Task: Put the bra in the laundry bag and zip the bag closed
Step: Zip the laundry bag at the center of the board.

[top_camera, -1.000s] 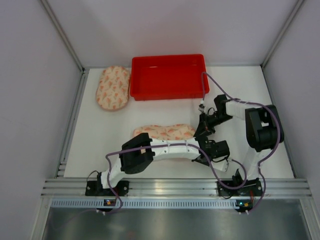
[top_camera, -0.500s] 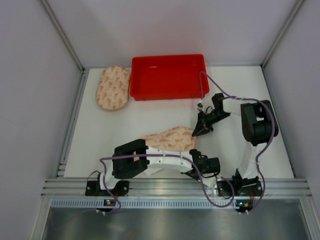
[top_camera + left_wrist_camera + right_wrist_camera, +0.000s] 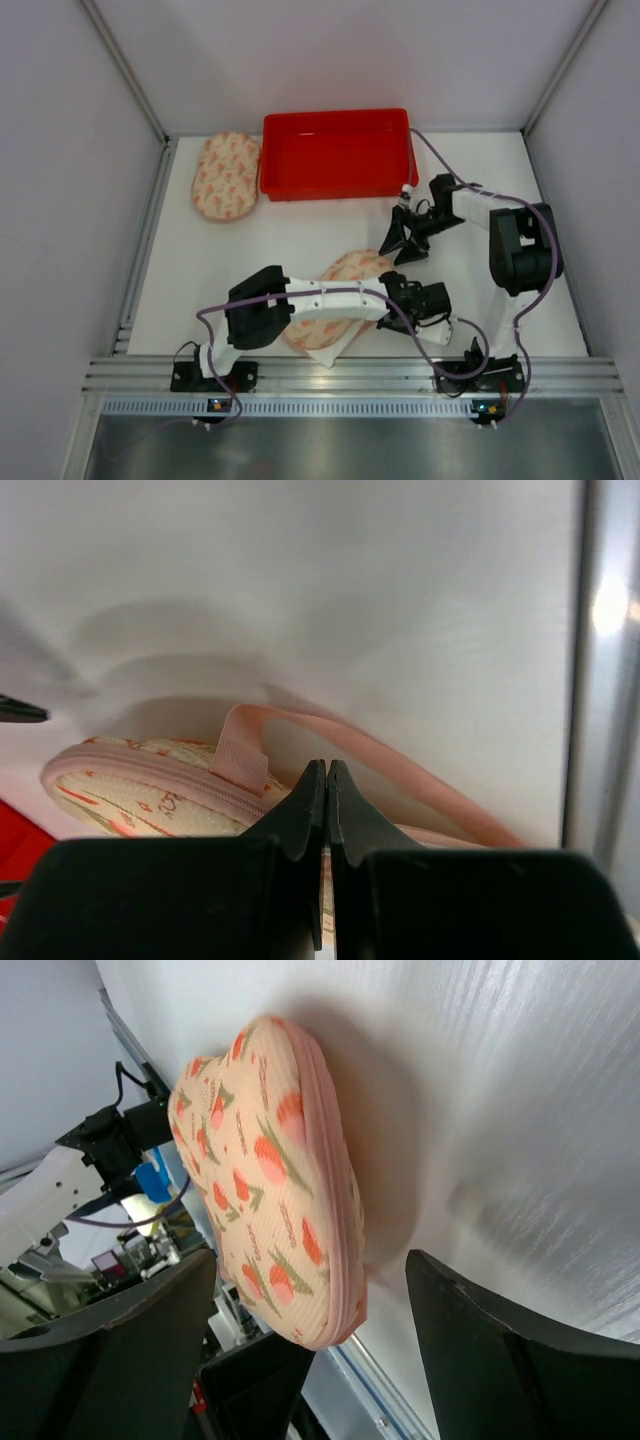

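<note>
The laundry bag (image 3: pixel 352 270) is an oval floral pouch with a pink zipper, lying partly under my left arm near the table's front. My left gripper (image 3: pixel 393 298) is shut on the bag's right edge. In the left wrist view its jaws (image 3: pixel 327 766) are pressed together in front of the bag (image 3: pixel 130 790) and its pink strap (image 3: pixel 400 772). My right gripper (image 3: pixel 403 241) hangs open just beyond the bag, touching nothing. In the right wrist view the bag (image 3: pixel 270 1180) stands tilted on its edge ahead of the wide fingers (image 3: pixel 120 1350). The bra is hidden.
A red tray (image 3: pixel 336 180) sits at the back centre. A second floral oval pouch (image 3: pixel 226 175) lies left of it. Side walls and a metal rail (image 3: pixel 350 375) at the front bound the white table.
My right gripper has opened and drawn back from the bag. The bag has swung round and tilted up, its far end now toward the front edge.
</note>
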Available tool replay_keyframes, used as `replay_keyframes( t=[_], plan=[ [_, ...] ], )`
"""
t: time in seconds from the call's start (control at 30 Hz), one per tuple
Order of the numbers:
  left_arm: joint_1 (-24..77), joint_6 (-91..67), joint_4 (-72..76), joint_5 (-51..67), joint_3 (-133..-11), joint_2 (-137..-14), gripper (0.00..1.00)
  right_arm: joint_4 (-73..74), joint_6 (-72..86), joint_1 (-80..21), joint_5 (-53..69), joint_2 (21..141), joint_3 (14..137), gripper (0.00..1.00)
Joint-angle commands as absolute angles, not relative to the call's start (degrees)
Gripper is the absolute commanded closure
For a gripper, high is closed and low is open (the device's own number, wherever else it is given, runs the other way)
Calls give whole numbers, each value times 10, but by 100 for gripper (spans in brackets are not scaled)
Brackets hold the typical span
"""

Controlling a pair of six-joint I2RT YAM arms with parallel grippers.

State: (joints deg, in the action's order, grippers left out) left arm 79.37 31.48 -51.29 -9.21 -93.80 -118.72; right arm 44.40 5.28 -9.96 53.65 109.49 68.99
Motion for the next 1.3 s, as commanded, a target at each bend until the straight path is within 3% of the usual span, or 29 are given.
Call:
replay_keyframes(
  t=[0.0,0.4,0.5,0.53,0.63,1.27],
  plan=[
    [759,309,-510,-98,-993,-1211,100,482,26,-90,541,1049,670,23],
    [752,324,-501,-72,-1021,-1224,100,440,63,-101,623,1085,637,32],
    [757,318,-500,-74,-1016,-1223,100,433,69,-104,628,1092,641,48],
    [758,316,-500,-74,-1014,-1221,100,428,73,-104,629,1093,641,67],
    [759,314,-500,-64,-1001,-1211,100,428,76,-104,624,1092,650,100],
    [848,260,-500,27,-789,-1080,100,363,134,-97,559,1143,756,100]
  ],
)
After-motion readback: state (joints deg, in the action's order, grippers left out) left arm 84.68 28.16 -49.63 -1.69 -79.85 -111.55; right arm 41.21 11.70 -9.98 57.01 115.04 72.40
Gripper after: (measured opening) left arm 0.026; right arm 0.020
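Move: The right hand's spread fingers already straddle the laundry bag's far, zip-edged end, whose grip spot lies about 3 cm back, 1 cm left and 1 cm lower. From that hand, the bag's middle is some 10 cm back and 9 cm left, and the red box's middle about 22 cm ahead and 10 cm left. From the shut left hand, the bag's far end lies about 12 cm ahead and 5 cm left, its middle some 4 cm ahead and 14 cm left. The right fingers close and pinch the bag's zip edge at its far end after the hand backs up about 3.5 cm, then carry that end forward some 5.5 cm. The left hand, fingers kept shut beside the zip edge, first goes forward 4.5 cm, eases back, then sweeps back along the bag's right side, away from the right hand, drifting left and a little down, some 11 cm back in all. ##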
